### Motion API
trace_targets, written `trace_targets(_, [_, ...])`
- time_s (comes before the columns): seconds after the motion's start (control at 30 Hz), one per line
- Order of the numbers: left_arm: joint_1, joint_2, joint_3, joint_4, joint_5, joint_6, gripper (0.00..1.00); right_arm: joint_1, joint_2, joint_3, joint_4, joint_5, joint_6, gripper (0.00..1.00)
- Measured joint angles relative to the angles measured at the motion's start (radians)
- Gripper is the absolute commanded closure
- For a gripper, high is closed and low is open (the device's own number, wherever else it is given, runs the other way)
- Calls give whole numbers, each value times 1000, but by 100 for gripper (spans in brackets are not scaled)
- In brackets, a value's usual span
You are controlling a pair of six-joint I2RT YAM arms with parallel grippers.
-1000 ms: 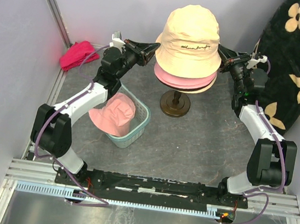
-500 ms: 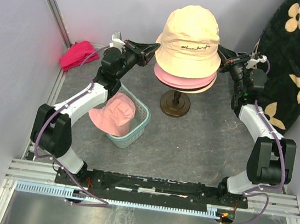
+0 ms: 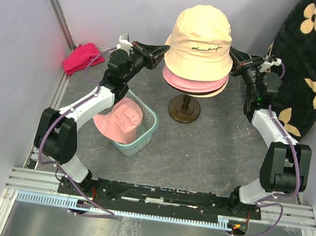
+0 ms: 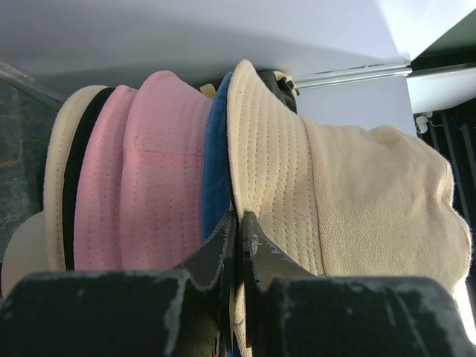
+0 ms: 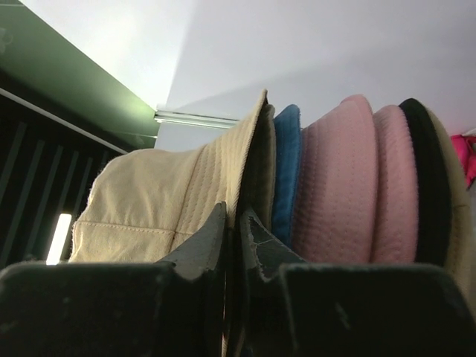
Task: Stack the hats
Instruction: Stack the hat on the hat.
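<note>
A beige bucket hat (image 3: 200, 42) tops the stack on the stand at the back centre. Below it show pink (image 3: 193, 83) brims and a lower beige one. My left gripper (image 3: 162, 49) is shut on the top beige hat's brim (image 4: 260, 163) at its left side. My right gripper (image 3: 235, 56) is shut on the same brim (image 5: 249, 156) at its right side. The wrist views show blue (image 4: 217, 178), pink (image 4: 152, 163) and black (image 4: 73, 186) hats under it. Another pink hat (image 3: 120, 120) lies in the basket.
A teal basket (image 3: 146, 129) sits left of the dark round stand base (image 3: 183, 111). A magenta-red cloth bundle (image 3: 83, 57) lies at the back left wall. A black flowered cloth (image 3: 314, 63) hangs at the right.
</note>
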Motion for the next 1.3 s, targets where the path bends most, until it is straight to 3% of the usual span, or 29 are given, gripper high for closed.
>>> trace_targets(0.13, [0, 0, 0, -8, 0, 0, 96, -8, 5, 0, -26, -1, -7, 75])
trace_targets(0.4, [1, 2, -8, -70, 4, 18, 63, -31, 35, -8, -183, 4, -55, 66])
trace_targets(0.5, [1, 15, -31, -139, 4, 27, 58, -31, 34, -8, -197, 4, -64, 64])
trace_targets(0.93, [4, 8, -43, -230, -8, 34, 49, -32, -26, -8, -319, 14, -160, 58])
trace_targets(1.3, [22, -97, -66, -319, -61, 87, 44, -40, -205, 116, -731, 106, -524, 55])
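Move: The cream hat whose brim both my hands pinch already sits on the stack. Its middle is roughly 12 cm to my left hand's right, level fore-and-aft and some 5 cm higher; from my right hand it is about 13 cm left, 1 cm back and 4 cm up. The pink hats under it centre about 12 cm right of my left hand, level with it fore-and-aft and 3 cm lower. The pink hat in the basket lies about 16 cm left, 12 cm back and 30 cm below that hand. I open both grippers and let go of the cream hat's brim, dropping my left hand about 8 cm beside the lower brims with its fingers tipping down, then easing it left and slightly up, away from the stack. My right hand sinks some 6 cm and a little forward, then draws back, right and up, rolling nearly 30 degrees so its left side drops. ##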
